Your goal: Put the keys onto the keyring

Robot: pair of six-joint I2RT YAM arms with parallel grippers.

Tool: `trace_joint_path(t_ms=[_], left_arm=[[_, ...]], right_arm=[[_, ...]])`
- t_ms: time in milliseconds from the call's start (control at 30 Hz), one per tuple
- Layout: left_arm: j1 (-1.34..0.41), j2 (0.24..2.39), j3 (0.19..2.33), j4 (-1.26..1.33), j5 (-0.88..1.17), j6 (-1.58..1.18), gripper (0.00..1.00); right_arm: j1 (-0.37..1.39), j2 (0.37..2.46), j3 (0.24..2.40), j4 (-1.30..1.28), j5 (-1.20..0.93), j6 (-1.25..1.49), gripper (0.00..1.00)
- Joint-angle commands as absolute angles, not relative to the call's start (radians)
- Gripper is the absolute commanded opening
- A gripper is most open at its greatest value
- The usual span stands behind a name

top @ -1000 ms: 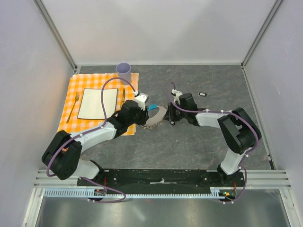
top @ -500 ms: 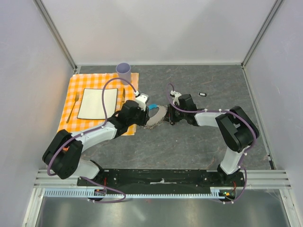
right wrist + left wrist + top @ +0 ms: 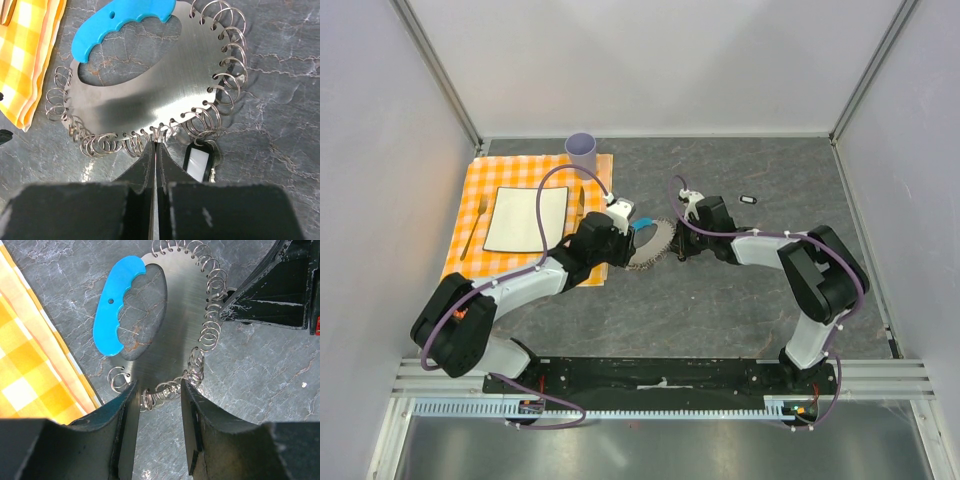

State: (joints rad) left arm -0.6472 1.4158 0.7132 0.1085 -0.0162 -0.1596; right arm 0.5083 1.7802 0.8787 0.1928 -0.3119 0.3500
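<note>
The keyring (image 3: 150, 90) is a flat steel disc with a blue plastic grip (image 3: 117, 22) and several small split rings round its rim. It lies on the grey table (image 3: 740, 300), also visible as the keyring (image 3: 648, 243) between both arms. My right gripper (image 3: 156, 144) is shut on one small rim ring. A black key with a white centre (image 3: 198, 164) hangs on a ring just right of those fingers. My left gripper (image 3: 157, 390) stands open astride the disc's rim (image 3: 175, 315), with a bunch of rings between its fingers. Another black key (image 3: 748, 199) lies loose behind the right arm.
An orange checked cloth (image 3: 470, 250) at the left carries a white plate (image 3: 525, 219), a fork (image 3: 475, 228) and a knife (image 3: 579, 205). A lilac cup (image 3: 581, 152) stands at its far edge. Grey walls close in the table on three sides.
My right gripper's jaws have closed onto a rim ring. The left gripper has kept its place and opening.
</note>
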Motion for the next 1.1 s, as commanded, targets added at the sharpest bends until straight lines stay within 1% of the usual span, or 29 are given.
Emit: trace_joint_path(t_ms=[0, 133, 400, 600, 767, 1000, 1067], left_arm=[[-0.650, 1.407, 0.724, 0.161, -0.003, -0.156, 0.45], [-0.649, 1.391, 0.716, 0.178, -0.003, -0.161, 0.45], [-0.649, 1.304, 0.651, 0.256, 0.028, -0.192, 0.45], [-0.649, 1.229, 0.597, 0.284, 0.031, -0.222, 0.45], [-0.649, 1.206, 0.571, 0.293, 0.023, -0.221, 0.45], [-0.649, 1.229, 0.581, 0.291, 0.034, -0.210, 0.45], [-0.649, 1.236, 0.591, 0.276, 0.034, -0.204, 0.45]], right_arm=[[0.511, 1.721, 0.925, 0.155, -0.294, 0.296, 0.00], [0.534, 1.687, 0.945, 0.100, -0.298, 0.244, 0.00], [0.577, 1.542, 0.940, 0.025, -0.278, 0.150, 0.00], [0.578, 1.562, 0.864, 0.002, -0.288, 0.196, 0.00], [0.577, 1.592, 0.839, -0.092, -0.275, 0.196, 0.00], [0.577, 1.644, 0.879, -0.130, -0.233, 0.201, 0.05], [0.577, 1.652, 0.885, -0.133, -0.213, 0.207, 0.11]])
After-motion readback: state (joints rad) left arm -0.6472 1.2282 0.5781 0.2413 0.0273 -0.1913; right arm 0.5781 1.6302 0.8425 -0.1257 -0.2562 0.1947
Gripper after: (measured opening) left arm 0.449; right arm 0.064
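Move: The right hand's nearly shut fingers are at a ring on the right rim of the keyring plate, whose middle lies about 6 cm to their left, 3 cm ahead and slightly lower. Its blue handle is some 9 cm left and 8 cm ahead, while the key tag lies roughly 3 cm to their right and 1 cm back, 2 cm lower. From the left hand, hovering open, the plate's middle is about 6 cm ahead, 7 cm right and 5 cm below. The right hand, nearly shut and pinching at the rim ring, first lifts about 7 cm while easing back, then comes down again on a slant towards its base and a little right, ending some 6 cm back at almost its starting height, still at the rim and turned slightly counter-clockwise. Meanwhile the left hand backs away from the plate, rising nearly 4 cm and drawing back a little with its fingers staying open. ##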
